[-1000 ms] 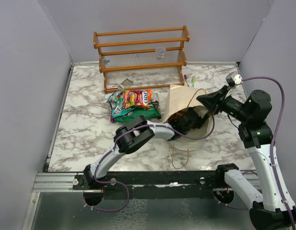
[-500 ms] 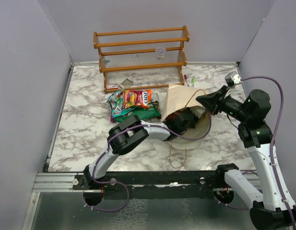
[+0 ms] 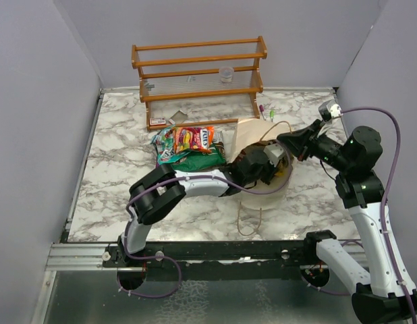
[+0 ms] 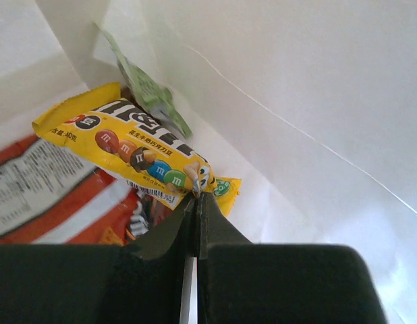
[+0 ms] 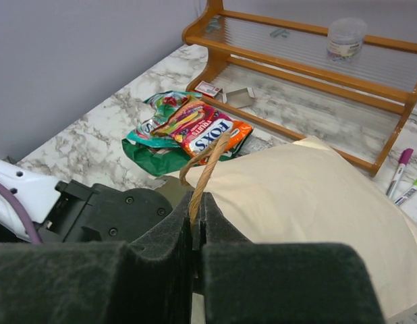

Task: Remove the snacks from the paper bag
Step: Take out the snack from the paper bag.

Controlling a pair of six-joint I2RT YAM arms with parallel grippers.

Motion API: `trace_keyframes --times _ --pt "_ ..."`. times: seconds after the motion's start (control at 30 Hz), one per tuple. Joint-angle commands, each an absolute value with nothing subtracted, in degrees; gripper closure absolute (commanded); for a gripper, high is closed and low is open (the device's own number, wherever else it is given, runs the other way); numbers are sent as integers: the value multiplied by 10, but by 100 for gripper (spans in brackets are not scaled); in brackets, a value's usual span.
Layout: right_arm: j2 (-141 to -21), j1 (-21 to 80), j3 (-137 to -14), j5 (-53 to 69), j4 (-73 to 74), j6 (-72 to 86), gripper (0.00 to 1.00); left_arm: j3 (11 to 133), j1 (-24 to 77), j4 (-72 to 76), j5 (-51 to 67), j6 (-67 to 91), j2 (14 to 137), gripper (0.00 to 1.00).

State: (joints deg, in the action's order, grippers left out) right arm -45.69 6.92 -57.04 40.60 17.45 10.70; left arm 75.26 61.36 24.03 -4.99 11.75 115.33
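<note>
The paper bag lies on its side with its mouth toward the arms. My left gripper is inside the bag, shut on the edge of a yellow snack packet. A red-orange packet and a light green packet lie beside it in the bag. My right gripper is shut on the bag's tan loop handle and holds it above the bag. Several snacks lie in a pile on the table left of the bag.
A wooden slatted rack stands at the back with a small clear cup on it. Pens lie by the rack's right foot. The bag's other handle trails on the marble near the front edge. Grey walls close in both sides.
My left gripper has shut on the yellow packet inside the bag. The left arm's elbow has swung left and toward the front. The right arm has held still.
</note>
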Motion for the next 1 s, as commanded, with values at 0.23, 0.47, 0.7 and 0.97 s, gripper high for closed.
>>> trace_keyframes --times 0.23,0.47,0.7,0.97 --pt "-430 71 -566 337 159 116 98 631 613 186 104 173 977 100" --pt "-418 71 -553 270 155 124 98 539 614 151 188 103 818 100" --pt "-420 71 -542 276 140 126 98 503 613 12 156 4 641 100" --pt "-425 71 -536 288 132 125 98 507 613 -53 -119 -83 518 100"
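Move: The left hand already pinches one end of the yellow M&M's packet inside the paper bag. The bag's mouth is about 14 cm to its left, and a red snack still in the bag lies roughly 6 cm forward, 6 cm left and 4 cm lower. The snack pile is some 31 cm left, 14 cm forward and 8 cm lower. From the right hand, gripping the bag's handle, that pile sits about 27 cm left, 19 cm forward and 29 cm below. Drawing back nearly level at first, then sweeping left and up, the left hand pulls the M&M's packet out through the bag's mouth, travelling nearly 30 cm with fingers kept shut; it turns about 20 degrees clockwise, then partly back. The right hand keeps its grip on the handle, easing some 3 cm, mostly right, and turning about 10 degrees clockwise. ##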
